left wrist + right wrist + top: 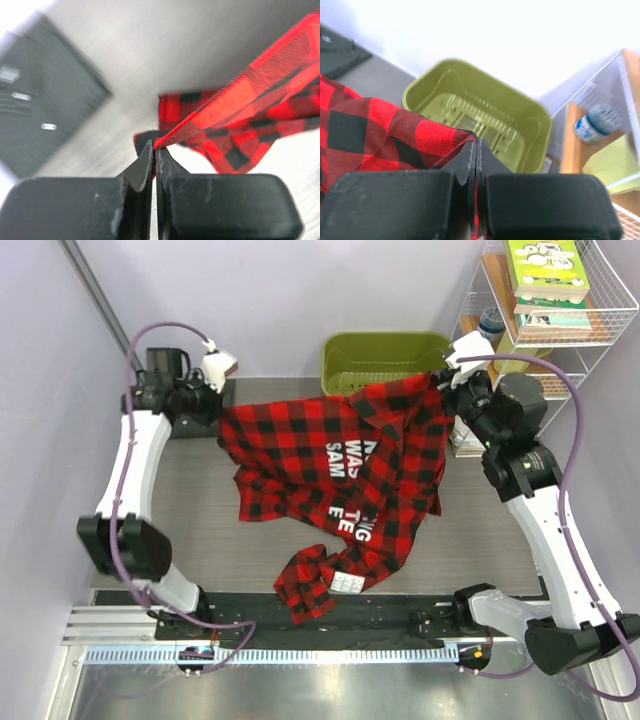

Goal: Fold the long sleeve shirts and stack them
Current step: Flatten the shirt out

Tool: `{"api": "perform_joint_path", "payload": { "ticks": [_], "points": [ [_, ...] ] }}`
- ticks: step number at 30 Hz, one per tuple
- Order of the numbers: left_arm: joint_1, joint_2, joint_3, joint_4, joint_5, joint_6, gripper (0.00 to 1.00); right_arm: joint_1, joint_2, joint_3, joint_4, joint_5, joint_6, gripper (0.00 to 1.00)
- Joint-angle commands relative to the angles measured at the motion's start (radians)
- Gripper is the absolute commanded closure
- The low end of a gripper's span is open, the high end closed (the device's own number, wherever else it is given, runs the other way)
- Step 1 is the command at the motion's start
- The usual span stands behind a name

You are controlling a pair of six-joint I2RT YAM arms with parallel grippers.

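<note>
A red-and-black plaid long sleeve shirt (330,475) with white lettering hangs stretched between both arms above the grey table, a sleeve trailing toward the near edge. My left gripper (218,418) is shut on its left edge; in the left wrist view the plaid fabric (235,100) runs taut from the closed jaws of the left gripper (155,146). My right gripper (447,380) is shut on the shirt's right corner, where the fabric (385,135) is pinched at the right gripper (476,142). No grey shirt is in view.
A green plastic basket (385,362) stands at the back of the table, behind the shirt; it shows in the middle of the right wrist view. A wire shelf (560,300) with books and a jar stands at the right. A black device (165,365) sits at back left.
</note>
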Motion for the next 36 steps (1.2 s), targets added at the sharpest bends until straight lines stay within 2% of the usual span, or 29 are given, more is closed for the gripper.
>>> {"api": "perform_joint_path", "payload": {
  "ticks": [1,5,13,18,22,24,25,26,27,28,29,30,31,32,33,34,35,36],
  "points": [
    [0.007,-0.166,0.038,0.101,-0.035,-0.102,1.00,0.004,-0.076,0.085,0.044,0.013,0.016,0.99],
    [0.005,-0.308,0.032,0.135,-0.078,-0.126,1.00,0.004,-0.120,0.131,0.030,0.039,0.004,0.99],
    [0.005,-0.434,-0.056,0.156,-0.129,-0.126,1.00,0.004,-0.204,0.074,0.024,0.034,0.001,0.99],
    [0.005,-0.424,-0.016,0.181,-0.152,-0.197,1.00,0.002,-0.122,0.146,0.075,0.059,0.018,0.99],
    [0.005,-0.318,0.036,0.257,-0.186,-0.234,1.00,0.002,-0.011,0.166,0.147,0.046,0.007,0.99],
    [0.005,-0.252,0.117,0.293,-0.212,-0.269,1.00,0.002,0.085,0.180,0.234,0.065,-0.001,0.99],
    [0.005,-0.168,0.159,0.305,-0.220,-0.278,1.00,0.002,0.128,0.197,0.251,0.072,0.005,0.99],
    [0.005,-0.126,0.208,0.331,-0.247,-0.292,1.00,0.002,0.169,0.269,0.307,0.080,0.016,0.99],
    [0.005,-0.071,0.362,0.333,-0.270,-0.330,1.00,0.002,0.256,0.319,0.319,0.088,0.037,0.99],
    [0.005,-0.022,0.448,0.323,-0.284,-0.341,1.00,0.002,0.294,0.375,0.329,0.107,0.047,0.99],
    [0.005,0.077,0.569,0.287,-0.304,-0.358,1.00,0.001,0.327,0.507,0.332,0.120,0.060,0.99],
    [0.012,0.121,0.789,0.258,-0.299,-0.376,1.00,-0.001,0.364,0.589,0.310,0.120,0.073,0.99],
    [0.013,0.159,0.911,0.235,-0.290,-0.405,1.00,-0.002,0.415,0.676,0.278,0.120,0.099,0.99],
    [0.013,0.196,0.991,0.215,-0.280,-0.413,1.00,-0.004,0.432,0.837,0.212,0.120,0.109,0.99],
    [0.016,0.185,1.035,0.204,-0.249,-0.413,1.00,-0.008,0.435,0.890,0.192,0.120,0.116,0.99],
    [0.016,0.143,0.983,0.211,-0.232,-0.415,1.00,-0.008,0.397,0.919,0.172,0.120,0.114,0.99],
    [0.016,0.086,0.899,0.239,-0.224,-0.419,1.00,-0.010,0.360,0.901,0.130,0.108,0.110,0.99],
    [0.019,-0.077,0.760,0.310,-0.168,-0.422,1.00,-0.010,0.314,0.859,0.107,0.097,0.102,0.99]
  ]
}}
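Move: Pinched at its two far corners, the shirt has its body about 11 cm back and 29 cm right of the left hand and 15 cm below it; from the right hand it is some 5 cm back, 21 cm left and 33 cm down. The green bin stands roughly 24 cm ahead of the right hand, 6 cm left and well below; the wire shelf is about 15 cm ahead and 22 cm right. A dark folded garment lies some 12 cm ahead of the left hand and 11 cm left. Hoisting the shirt by both corners, the two hands first draw up and back about 7 cm towards the bases, the left rising faster, then swing forward over the far table some 16 to 19 cm and climb further. The fingers stay shut on the cloth; the left wrist tips up about 40 degrees and turns counter-clockwise, the right tips up less. ##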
